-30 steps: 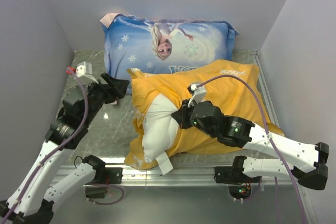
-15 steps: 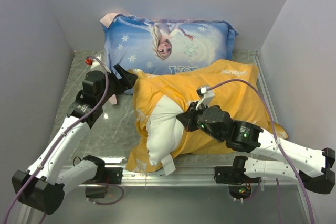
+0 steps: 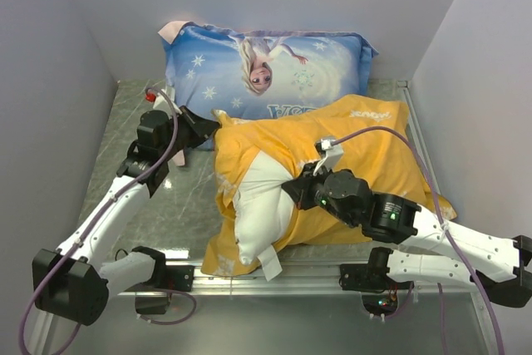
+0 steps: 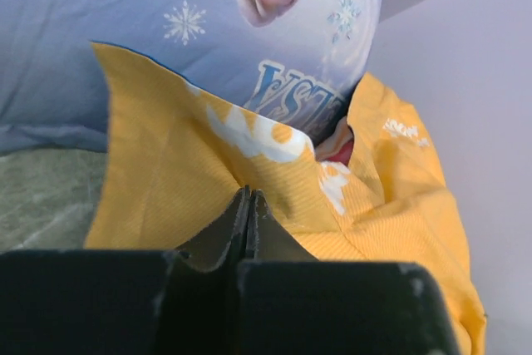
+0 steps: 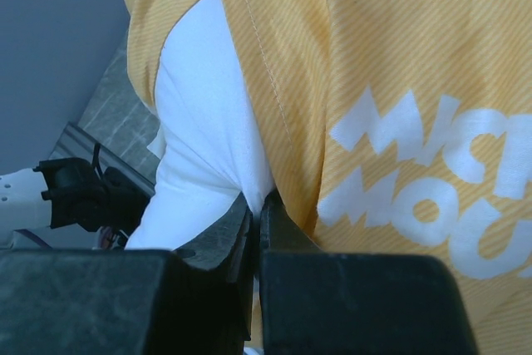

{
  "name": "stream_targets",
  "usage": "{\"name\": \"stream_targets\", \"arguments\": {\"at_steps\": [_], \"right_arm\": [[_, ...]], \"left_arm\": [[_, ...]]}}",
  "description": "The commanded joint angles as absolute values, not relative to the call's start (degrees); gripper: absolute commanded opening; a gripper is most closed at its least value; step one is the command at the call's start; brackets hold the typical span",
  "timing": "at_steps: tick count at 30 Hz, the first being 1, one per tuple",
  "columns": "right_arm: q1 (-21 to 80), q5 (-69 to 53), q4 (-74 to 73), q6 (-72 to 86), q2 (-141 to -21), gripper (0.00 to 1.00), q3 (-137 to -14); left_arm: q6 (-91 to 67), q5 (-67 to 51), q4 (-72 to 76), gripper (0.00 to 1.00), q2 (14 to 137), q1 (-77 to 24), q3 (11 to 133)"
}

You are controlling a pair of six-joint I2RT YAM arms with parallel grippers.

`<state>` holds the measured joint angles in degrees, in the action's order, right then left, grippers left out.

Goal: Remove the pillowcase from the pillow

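Observation:
The yellow-orange pillowcase (image 3: 366, 147) lies mid-table, its open end facing near-left. From that opening bulges the white pillow (image 3: 262, 205), a small tag (image 3: 270, 262) at its near edge. My left gripper (image 3: 213, 127) sits at the pillowcase's far-left corner; in the left wrist view its jaws (image 4: 248, 193) are shut, with yellow pillowcase (image 4: 166, 172) folds running into the tips. My right gripper (image 3: 291, 189) is at the opening's edge. In the right wrist view it (image 5: 259, 201) is shut on a pinch of white pillow (image 5: 208, 122), beside the lettered pillowcase (image 5: 399, 56).
A light blue Elsa-print pillow (image 3: 266, 60) leans against the back wall, touching the pillowcase's far edge. Grey walls close in on the left, the right and the back. A metal rail (image 3: 249, 276) runs along the near edge. The bare marble tabletop (image 3: 179, 197) shows left of the pillow.
My left arm swung in to the pillowcase's far-left corner and its jaws closed there. My right gripper, still pinching the pillow, shifted slightly right and nearer.

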<state>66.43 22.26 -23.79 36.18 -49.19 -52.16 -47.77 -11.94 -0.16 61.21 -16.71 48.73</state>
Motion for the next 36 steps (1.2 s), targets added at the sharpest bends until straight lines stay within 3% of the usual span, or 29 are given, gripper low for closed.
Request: {"name": "stream_targets", "arguments": {"at_steps": [1,10,19,36], "right_arm": [[66.7,27.5,-22.2,37.1,-45.5,0.0,-53.9],[66.9,28.1,-25.6,38.5,-36.6,0.0,-52.6],[67.0,29.2,-28.7,39.0,-27.3,0.0,-53.8],[67.0,33.0,-31.0,34.9,-23.9,0.0,-65.7]], "left_arm": [[-47.3,-10.5,0.9,0.01,62.8,-14.9,52.3],[-46.5,-11.7,0.9,0.01,68.8,-3.9,54.9],[-45.3,-9.5,0.2,0.0,71.2,-1.7,56.6],[-44.6,-9.8,1.3,0.0,71.2,-1.6,53.6]]}}
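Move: The left fingers are already shut on the upper left corner of the yellow pillowcase's mouth. The right fingers already grip the white pillow, whose bared part centres about 8 cm to the left of that hand, level with it fore and aft, and some 6 cm below. From the right hand the main body of the pillowcase lies about 8 cm ahead, 10 cm to the right and 12 cm below. From the left hand the bared pillow is some 18 cm back, 14 cm right and 8 cm lower. Rightwards and upwards, the right hand draws the pinched pillow about 10 cm across and 8 cm up, easing a little back, its fingertips tilting up some 10 degrees while the grip stays shut. Against that pull the left hand first tugs the case corner forward and left, about 5 cm each way, then stays roughly there with shut fingers; at the end the corner is no longer between them. ##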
